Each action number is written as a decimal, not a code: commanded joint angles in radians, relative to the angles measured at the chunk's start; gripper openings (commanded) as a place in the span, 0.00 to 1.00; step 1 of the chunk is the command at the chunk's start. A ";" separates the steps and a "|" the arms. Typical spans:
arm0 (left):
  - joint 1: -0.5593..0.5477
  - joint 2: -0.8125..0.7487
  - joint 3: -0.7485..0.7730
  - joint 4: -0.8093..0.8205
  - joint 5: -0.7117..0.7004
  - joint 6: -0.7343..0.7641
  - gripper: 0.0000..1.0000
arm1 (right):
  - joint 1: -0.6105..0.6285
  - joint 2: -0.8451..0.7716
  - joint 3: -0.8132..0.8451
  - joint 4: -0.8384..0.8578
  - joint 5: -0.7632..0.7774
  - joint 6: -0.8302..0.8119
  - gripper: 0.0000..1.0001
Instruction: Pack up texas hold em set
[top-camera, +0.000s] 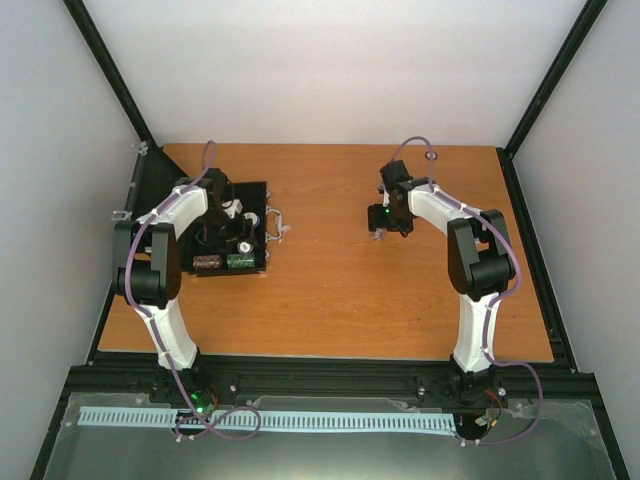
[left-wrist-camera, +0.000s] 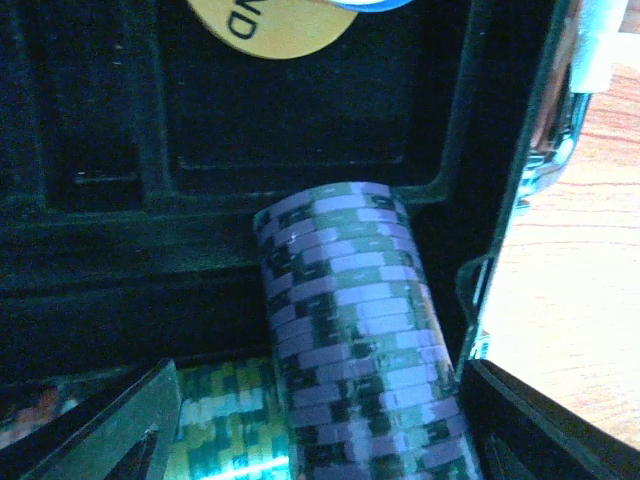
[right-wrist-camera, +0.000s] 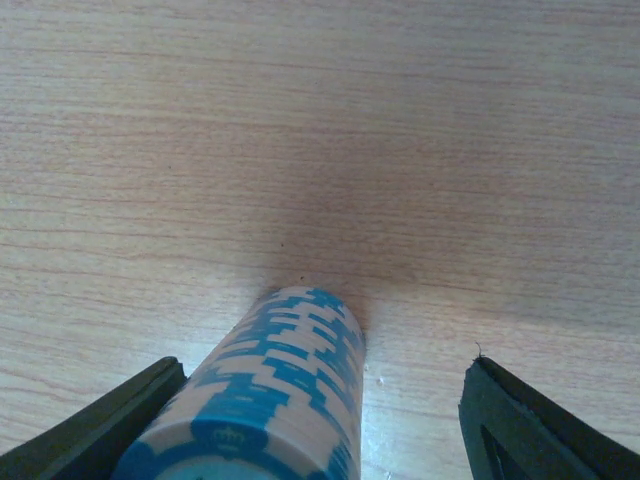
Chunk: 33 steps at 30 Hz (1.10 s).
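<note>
The black case (top-camera: 255, 195) lies open at the table's left. My left gripper (top-camera: 215, 235) reaches down into it. In the left wrist view a purple-and-green striped chip stack (left-wrist-camera: 350, 340) stands in the case's dark tray (left-wrist-camera: 100, 150) between the fingers of the left gripper (left-wrist-camera: 320, 420), which is open. A green-and-yellow stack (left-wrist-camera: 225, 420) lies beside it on the left. A yellow dealer disc (left-wrist-camera: 280, 25) rests further in. My right gripper (top-camera: 383, 222) hangs over bare wood; open, the right gripper (right-wrist-camera: 322, 400) straddles an upright blue-and-white chip stack (right-wrist-camera: 290, 380), which stands nearer its left finger.
The case's silver handle (top-camera: 275, 222) sticks out toward the middle of the wooden table (top-camera: 340, 300). More chip stacks (top-camera: 225, 262) sit along the case's near edge. Black frame rails (top-camera: 520, 200) border the table's sides.
</note>
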 joint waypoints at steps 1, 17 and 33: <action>0.007 -0.046 0.032 -0.045 -0.155 0.038 0.79 | -0.010 -0.021 0.000 0.003 0.017 0.008 0.74; 0.010 -0.121 0.019 -0.095 -0.447 0.039 0.79 | -0.009 -0.010 0.000 0.007 0.004 0.004 0.74; 0.018 -0.163 0.017 -0.095 -0.552 0.002 0.73 | -0.010 -0.029 -0.040 0.023 0.003 -0.006 0.74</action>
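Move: The purple-black chip stack lies between the left hand's open fingers, against the right one. Its middle is about 1 cm ahead, 1 cm right and some 2 cm below. From this hand, the green stack is roughly 3 cm back, level sideways; the red stack is 3 cm back and 9 cm left, both 4 cm down. The yellow disc is 6 cm ahead, 1 cm right. From the right hand, the purple stack is about 37 cm left, 2 cm back. Leftward along the case by about 10 cm, the left hand sweeps with its fingers staying open, the right finger pushing along the purple-black stack from over the green stack towards the red one. It rises some 3 cm and rolls about 30 degrees on the way, so the fingertips swing from pointing down-right to down-left. ##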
